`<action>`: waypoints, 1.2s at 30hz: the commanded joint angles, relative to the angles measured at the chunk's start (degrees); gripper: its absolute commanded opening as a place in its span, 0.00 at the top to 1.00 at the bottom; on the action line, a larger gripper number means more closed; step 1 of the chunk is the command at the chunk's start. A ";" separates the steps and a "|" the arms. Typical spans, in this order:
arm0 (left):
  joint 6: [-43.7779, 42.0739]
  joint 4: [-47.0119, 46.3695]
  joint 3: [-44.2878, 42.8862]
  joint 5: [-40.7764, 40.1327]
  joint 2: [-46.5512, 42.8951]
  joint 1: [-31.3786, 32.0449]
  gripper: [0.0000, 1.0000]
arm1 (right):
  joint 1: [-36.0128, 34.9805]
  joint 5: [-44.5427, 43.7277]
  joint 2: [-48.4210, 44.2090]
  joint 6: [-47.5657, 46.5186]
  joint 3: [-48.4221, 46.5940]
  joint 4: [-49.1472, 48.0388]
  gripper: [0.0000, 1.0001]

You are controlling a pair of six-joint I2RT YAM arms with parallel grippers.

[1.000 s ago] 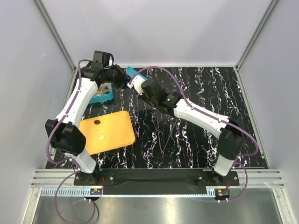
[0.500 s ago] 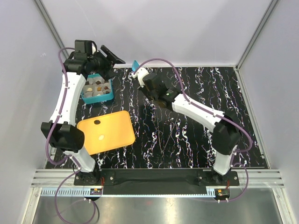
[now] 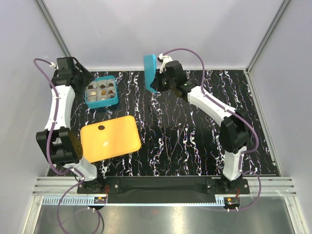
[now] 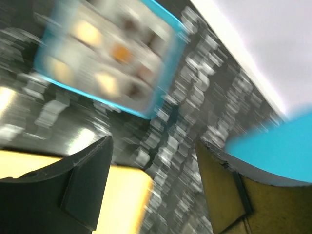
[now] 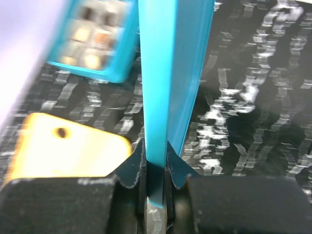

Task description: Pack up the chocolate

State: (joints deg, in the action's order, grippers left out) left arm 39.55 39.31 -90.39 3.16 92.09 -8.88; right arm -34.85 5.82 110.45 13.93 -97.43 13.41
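The teal box (image 3: 101,102) stands at the back left, with several dark and cream chocolate pieces (image 3: 101,90) in its compartments. On the orange tray (image 3: 117,139) are one dark round hole and one small pale spot. My right gripper (image 3: 159,73) is shut on the flat teal lid (image 3: 150,70), holding it on edge above the table's back. In the right wrist view the lid (image 5: 168,73) rises from between my jaws. My left gripper (image 3: 78,75) hangs open left of the box with nothing in it. The left wrist view is blurred.
Pale walls and metal frame posts close in the black marbled table (image 3: 195,141) at the back and sides. The tray sits just in front of the box. The left arm stretches along the left edge.
My left gripper has opened and pulled back to the far left, uncovering the box. My right gripper has carried the lid up and toward the back, turning it on edge.
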 commanded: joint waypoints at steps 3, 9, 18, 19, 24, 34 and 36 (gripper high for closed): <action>-9.84 -4.16 -2.25 -12.02 3.87 -2.36 0.32 | 0.31 8.50 -8.66 10.14 1.01 -8.92 1.00; -12.57 -4.58 -3.30 -15.02 11.61 -5.00 0.38 | 0.40 11.75 -11.84 7.79 2.16 -8.40 1.00; -15.82 -7.84 -5.50 -16.34 18.90 -5.79 0.54 | 1.54 12.98 -13.42 4.35 3.56 -7.61 1.00; -15.82 -7.93 -5.85 -16.34 19.35 -5.79 0.54 | 1.71 13.07 -13.51 4.17 3.65 -7.96 1.00; -16.70 -8.73 -6.20 -15.99 21.89 -5.79 0.54 | 2.59 13.25 -12.98 3.47 3.65 -9.01 1.00; -17.58 -9.34 -6.82 -15.38 25.68 -5.79 0.57 | 4.00 13.16 -12.54 2.59 4.00 -9.80 1.00; -17.58 -9.25 -6.73 -14.76 26.47 -5.88 0.59 | 4.26 13.68 -12.28 3.03 3.82 -9.89 1.00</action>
State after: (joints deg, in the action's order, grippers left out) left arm 22.83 32.84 -94.85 -11.38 117.86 -14.63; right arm -31.38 17.74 100.03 17.74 -93.19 8.32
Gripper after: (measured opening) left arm 0.424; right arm 0.144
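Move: The chocolate box lies some 10 cm ahead of the empty left hand, about 4 cm to its left and 22 cm below. The orange tray is 20 cm back from that hand, about 9 cm to its right and 24 cm down. From the right hand, which already holds the blue lid, the box is about 41 cm left, 9 cm ahead and 20 cm below; the orange tray is 31 cm left, 20 cm back and 22 cm below. Swing the left gripper about 11 cm left, then sink it some 16 cm with a little forward reach to the near left corner of the chocolate box, tipping the fingers more steeply down and narrowing them to a bit under half open, astride the line of the left wall. Meanwhile raise the right hand about 9 cm and draw it slightly back, keeping the lid pinched and rolling its left side up some 13 degrees. ##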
